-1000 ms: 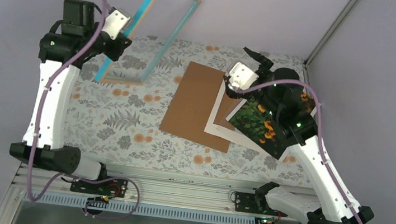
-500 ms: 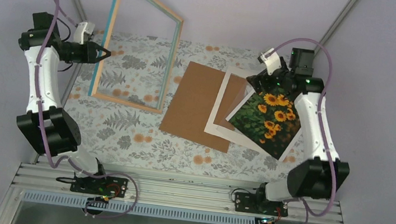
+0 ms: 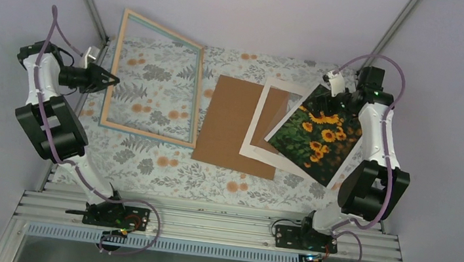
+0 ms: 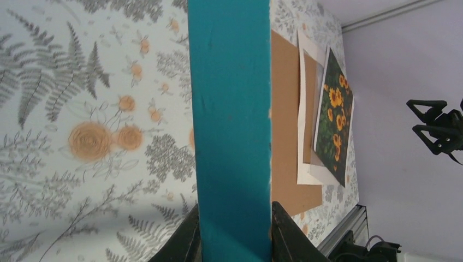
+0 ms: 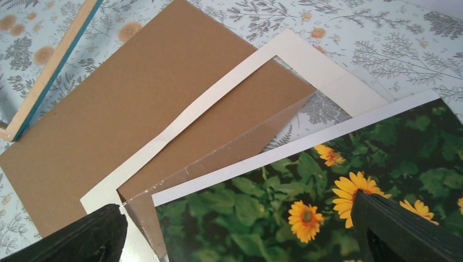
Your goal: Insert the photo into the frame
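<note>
The frame (image 3: 147, 136) hangs tilted over the left of the table, wood-coloured back up and left rail raised. My left gripper (image 3: 114, 80) is shut on its left rail. In the left wrist view the teal rail (image 4: 232, 109) fills the gap between the two fingers (image 4: 183, 240). The sunflower photo (image 3: 312, 142) lies at the right, on top of a white mat (image 3: 252, 148). My right gripper (image 3: 343, 100) hovers open above the photo's far corner. In the right wrist view the photo (image 5: 327, 213) lies below the wide-apart jaws of the right gripper (image 5: 237, 206), which touch nothing.
A brown backing board (image 3: 230, 124) lies mid-table, its right side under the white mat (image 5: 218, 93). A clear sheet (image 5: 218, 164) sticks out from under the photo. The frame's near right corner (image 3: 192, 143) reaches the board's left edge. A metal rail (image 3: 205, 223) runs along the near edge.
The left arm swung the frame from upright and high down to a low tilt over the left of the table. The right arm drew back to the far right, uncovering the photo.
</note>
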You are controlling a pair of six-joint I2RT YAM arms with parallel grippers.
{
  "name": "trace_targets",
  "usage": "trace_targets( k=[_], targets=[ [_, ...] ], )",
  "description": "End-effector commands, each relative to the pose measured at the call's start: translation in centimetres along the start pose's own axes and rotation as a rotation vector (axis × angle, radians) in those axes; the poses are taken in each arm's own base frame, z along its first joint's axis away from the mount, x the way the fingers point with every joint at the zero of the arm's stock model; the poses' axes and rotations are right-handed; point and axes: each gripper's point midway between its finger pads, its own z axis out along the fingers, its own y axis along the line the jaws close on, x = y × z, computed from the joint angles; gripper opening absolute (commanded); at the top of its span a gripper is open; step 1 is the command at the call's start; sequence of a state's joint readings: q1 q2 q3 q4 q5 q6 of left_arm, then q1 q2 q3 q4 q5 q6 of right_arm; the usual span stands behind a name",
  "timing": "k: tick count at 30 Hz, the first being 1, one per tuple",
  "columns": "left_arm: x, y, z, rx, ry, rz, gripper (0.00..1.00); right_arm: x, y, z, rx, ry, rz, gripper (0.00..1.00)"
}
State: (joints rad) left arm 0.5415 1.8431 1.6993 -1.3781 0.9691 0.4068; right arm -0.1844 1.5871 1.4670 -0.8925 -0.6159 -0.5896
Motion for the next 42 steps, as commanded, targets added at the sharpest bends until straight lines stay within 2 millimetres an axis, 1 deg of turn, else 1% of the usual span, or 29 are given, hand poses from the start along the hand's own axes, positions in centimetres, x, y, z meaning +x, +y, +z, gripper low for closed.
trace_targets(
  k=[1, 5, 7, 12, 16, 19, 22, 25, 29, 31, 35, 39, 40, 42],
  targets=[
    [1.5, 3.6, -0.3, -0.14, 0.071, 0.202, 0.02, 0.2, 1.1, 0.4, -0.065, -0.017, 0.031, 1.0],
    [2.7, 5.9, -0.4, -0.164, 0.104, 0.196, 0.02, 0.9, 1.1, 0.9, -0.076, -0.005, 0.048, 1.0],
    [3.1, 6.7, -0.1, -0.167, 0.114, 0.195, 0.02, 1.4, 1.2, 1.3, -0.082, 0.0, 0.057, 1.0],
    [4.0, 8.7, 2.2, -0.173, 0.122, 0.173, 0.02, 1.9, 1.3, 1.6, -0.092, 0.004, 0.072, 1.0],
    [4.6, 9.4, 4.3, -0.158, 0.124, 0.149, 0.02, 2.1, 1.3, 1.6, -0.087, 0.01, 0.069, 1.0],
    [5.1, 10.1, 5.4, -0.167, 0.131, 0.143, 0.02, 2.2, 1.2, 1.7, -0.085, 0.015, 0.073, 1.0],
    [5.5, 11.3, 5.8, -0.197, 0.133, 0.117, 0.02, 2.2, 1.2, 1.7, -0.088, 0.015, 0.074, 1.0],
    [5.8, 12.1, 5.5, -0.243, 0.121, 0.109, 0.05, 2.3, 1.2, 1.8, -0.09, 0.018, 0.079, 1.0],
    [6.2, 12.8, 4.7, -0.303, 0.101, 0.107, 0.2, 2.3, 1.3, 1.9, -0.095, 0.016, 0.091, 1.0],
    [6.2, 13.1, 4.3, -0.344, 0.09, 0.119, 0.3, 2.4, 1.3, 2.0, -0.1, 0.013, 0.099, 1.0],
    [6.0, 13.4, 3.5, -0.413, 0.064, 0.152, 0.52, 2.2, 1.3, 2.1, -0.1, 0.006, 0.105, 1.0],
    [4.9, 12.3, 2.5, -0.442, 0.021, 0.216, 0.7, 2.0, 1.0, 2.0, -0.086, -0.001, 0.096, 1.0],
    [4.6, 11.8, 2.2, -0.445, 0.006, 0.237, 0.75, 2.1, 1.0, 2.0, -0.085, -0.001, 0.095, 1.0],
    [3.7, 9.8, 2.1, -0.431, -0.016, 0.307, 0.82, 2.2, 1.0, 2.0, -0.079, 0.002, 0.089, 1.0]
  ],
)
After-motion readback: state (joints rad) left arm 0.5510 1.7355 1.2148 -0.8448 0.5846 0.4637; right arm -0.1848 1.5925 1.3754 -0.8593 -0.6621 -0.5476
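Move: The left hand grips the tilted frame by its left bar, the frame's middle about 13 cm to the right, 3 cm ahead and 7 cm below. The open cloth where the frame goes is centred roughly 12 cm right, 5 cm back and 17 cm down; the brown board's middle is some 27 cm right of that spot. For the right hand, that spot lies about 52 cm left, 7 cm back and 18 cm down. Left hand lowers the frame some 15 cm onto the cloth, opens, shifts left; right hand sinks 3 cm. ##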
